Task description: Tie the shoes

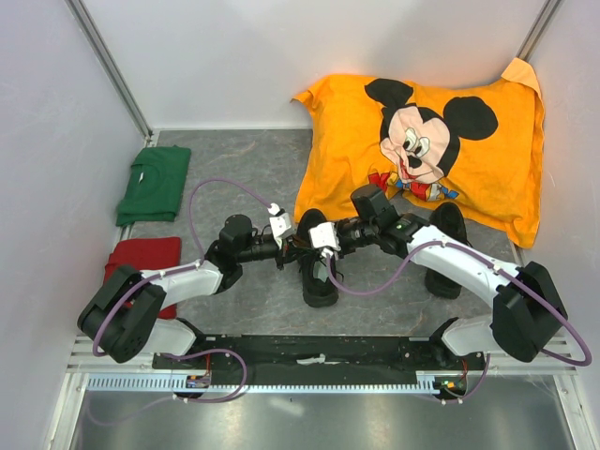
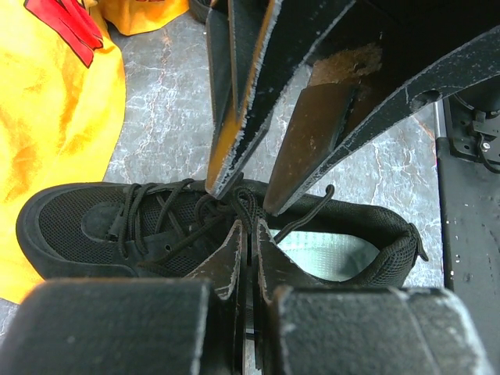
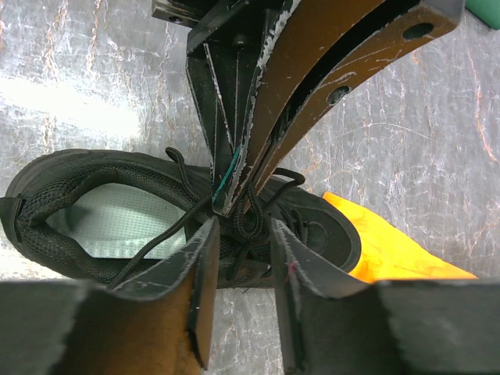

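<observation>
One black shoe [image 1: 319, 281] lies mid-table with its toe toward the pillow; its pale insole [image 2: 328, 250] shows. Both grippers meet over its laces. My left gripper [image 2: 250, 226] is shut, with a loop of black lace [image 3: 251, 223] pinched at its tips. My right gripper [image 3: 242, 226] is open, one finger on each side of that loop and not pressing it. From above, the left gripper [image 1: 296, 249] and right gripper [image 1: 311, 251] almost touch. The other shoe [image 1: 450, 225] lies to the right, partly hidden under my right arm.
An orange Mickey Mouse pillow [image 1: 469, 159] fills the back right and reaches the shoe's toe. A folded green cloth [image 1: 155, 183] and a red cloth [image 1: 145, 255] lie at the left. Pale walls close in the grey marbled table [image 1: 253, 169] on three sides.
</observation>
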Controlling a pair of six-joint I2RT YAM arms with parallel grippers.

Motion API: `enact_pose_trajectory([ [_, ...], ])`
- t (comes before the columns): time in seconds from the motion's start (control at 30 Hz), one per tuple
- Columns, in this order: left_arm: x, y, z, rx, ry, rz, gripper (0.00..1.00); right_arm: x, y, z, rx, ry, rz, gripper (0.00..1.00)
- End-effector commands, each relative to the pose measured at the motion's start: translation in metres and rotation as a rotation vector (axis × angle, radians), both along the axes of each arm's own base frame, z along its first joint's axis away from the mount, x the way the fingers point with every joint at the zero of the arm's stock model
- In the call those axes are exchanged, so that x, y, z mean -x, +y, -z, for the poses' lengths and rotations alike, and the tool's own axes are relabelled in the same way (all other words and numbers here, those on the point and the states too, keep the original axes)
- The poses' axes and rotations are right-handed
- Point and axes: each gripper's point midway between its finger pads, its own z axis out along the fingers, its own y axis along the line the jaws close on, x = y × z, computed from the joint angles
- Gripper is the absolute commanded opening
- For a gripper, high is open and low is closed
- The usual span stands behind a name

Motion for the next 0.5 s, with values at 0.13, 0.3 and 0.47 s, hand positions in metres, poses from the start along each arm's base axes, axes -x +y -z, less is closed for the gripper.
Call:
enact_pose_trajectory([
  [0.13, -0.0022, -0.0062, -0.0196, 0.047, -0.052, 0.037, 0.02, -0.01, 0.0095, -0.016, -0.028, -0.085, -0.007, 0.36],
  [0.3, -0.0017, -0.0062, -0.0199, 0.047, -0.055, 0.04, 0.02, -0.0103, 0.0097, -0.0161, -0.023, -0.093, -0.005, 0.25],
  [0.47, -0.0034, -0.0062, -0.0203, 0.047, -0.058, 0.036, 0.02, -0.009, 0.0096, -0.0165, -0.023, -0.1, -0.012, 0.09],
])
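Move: The lace loop stands between the right hand's parted finger pads, less than 1 cm below their midpoint. The left fingertips sit about 1 cm back and 1 cm left of the right hand point. The shoe opening is some 6 cm back, 2 cm right and 6 cm down from it. The loop is right at the left hand's shut fingertips, about 1 cm to their right. The right fingers close around the lace loop, edging forward about 0.5 cm, while the left stays shut on the lace. ##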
